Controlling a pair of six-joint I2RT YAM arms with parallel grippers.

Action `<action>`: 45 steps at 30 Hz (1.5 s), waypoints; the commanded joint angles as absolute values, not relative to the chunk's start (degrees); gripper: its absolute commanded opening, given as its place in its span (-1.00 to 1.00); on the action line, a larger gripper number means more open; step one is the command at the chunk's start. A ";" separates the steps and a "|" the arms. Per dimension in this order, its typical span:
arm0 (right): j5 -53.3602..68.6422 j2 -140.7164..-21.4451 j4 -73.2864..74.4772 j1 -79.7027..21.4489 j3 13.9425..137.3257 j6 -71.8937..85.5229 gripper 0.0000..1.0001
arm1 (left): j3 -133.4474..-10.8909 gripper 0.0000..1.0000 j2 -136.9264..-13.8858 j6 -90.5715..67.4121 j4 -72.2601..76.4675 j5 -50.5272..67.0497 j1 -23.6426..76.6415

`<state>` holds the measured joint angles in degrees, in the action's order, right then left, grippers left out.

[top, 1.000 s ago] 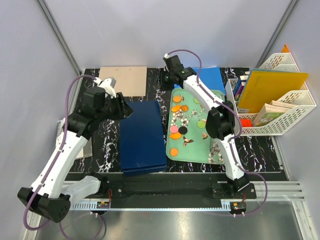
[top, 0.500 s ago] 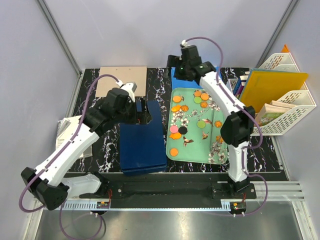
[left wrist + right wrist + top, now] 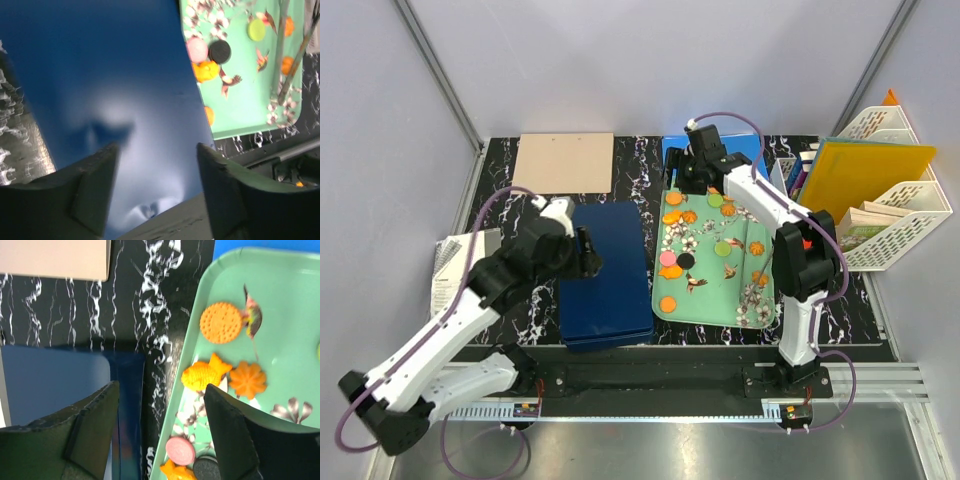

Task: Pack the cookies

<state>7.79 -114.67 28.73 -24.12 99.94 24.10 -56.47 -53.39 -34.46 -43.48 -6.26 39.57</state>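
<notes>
The cookies lie on a mint-green tray (image 3: 740,300): orange ones (image 3: 674,198), two green ones (image 3: 723,248), a pink one (image 3: 668,258) and a black one (image 3: 686,261). A flat dark blue box (image 3: 610,290) lies left of the tray. My left gripper (image 3: 590,255) hangs over the box (image 3: 100,75), open and empty (image 3: 157,192), with the pink (image 3: 197,49) and black (image 3: 220,50) cookies off to its right. My right gripper (image 3: 688,172) hovers at the tray's far left corner, open and empty (image 3: 160,432), above the tray edge (image 3: 185,390). A fish-shaped orange cookie (image 3: 202,376) and a round one (image 3: 220,322) lie just ahead.
A tan board (image 3: 565,162) lies at the back left. A white file rack (image 3: 890,250) with a yellow folder (image 3: 860,180) stands at the right. Papers (image 3: 450,265) lie at the left edge. A blue item (image 3: 745,152) sits behind the tray.
The left gripper has come from the box's far left corner to over the box. The right gripper swung right to the tray's far left corner. Both jaws stand wider.
</notes>
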 commanded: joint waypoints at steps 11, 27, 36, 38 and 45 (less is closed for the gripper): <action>12.65 -106.86 19.15 -25.40 95.59 25.84 -0.06 | -49.93 -1.00 -42.89 -37.43 -43.15 -8.08 39.73; 14.68 -132.88 33.30 -30.23 127.08 24.00 -0.46 | -51.60 -1.00 -39.92 -56.33 -60.55 -29.88 39.37; 15.99 -142.99 41.48 -31.73 140.79 22.85 -0.48 | -47.99 -1.00 -35.25 -60.55 -63.19 -30.68 39.02; 16.35 -143.61 41.75 -31.99 140.63 22.76 -0.48 | -47.38 -1.00 -34.98 -60.91 -63.11 -30.15 39.02; 18.10 -143.70 42.19 -32.96 137.20 21.71 -0.48 | -45.70 -1.00 -35.07 -60.91 -61.53 -29.27 39.02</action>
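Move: The blue lid lies on the cookie box, its middle some 3 cm ahead of the left hand, 1 cm to the right and 15 cm below; its left edge is about 10 cm to that hand's left, and white papers lie some 31 cm left, 5 cm ahead. From the right hand the lid's far right corner is roughly 11 cm left, 4 cm back and 9 cm down; the tray's far left round cookie lies about 2 cm left and 4 cm back, the tan board 28 cm left and 6 cm ahead. With nothing in its fingers, the left hand rises a couple of centimetres as it shuts them, then swings about 11 cm left and sinks, easing back, off the middle of the lid to its left edge while turning some 30 degrees counter-clockwise. The right hand first draws back slightly, lifts, then carries left and slightly forward off the tray and sinks towards the lid's far right corner, narrowing its empty fingers to a small gap and ending lower than it began. ##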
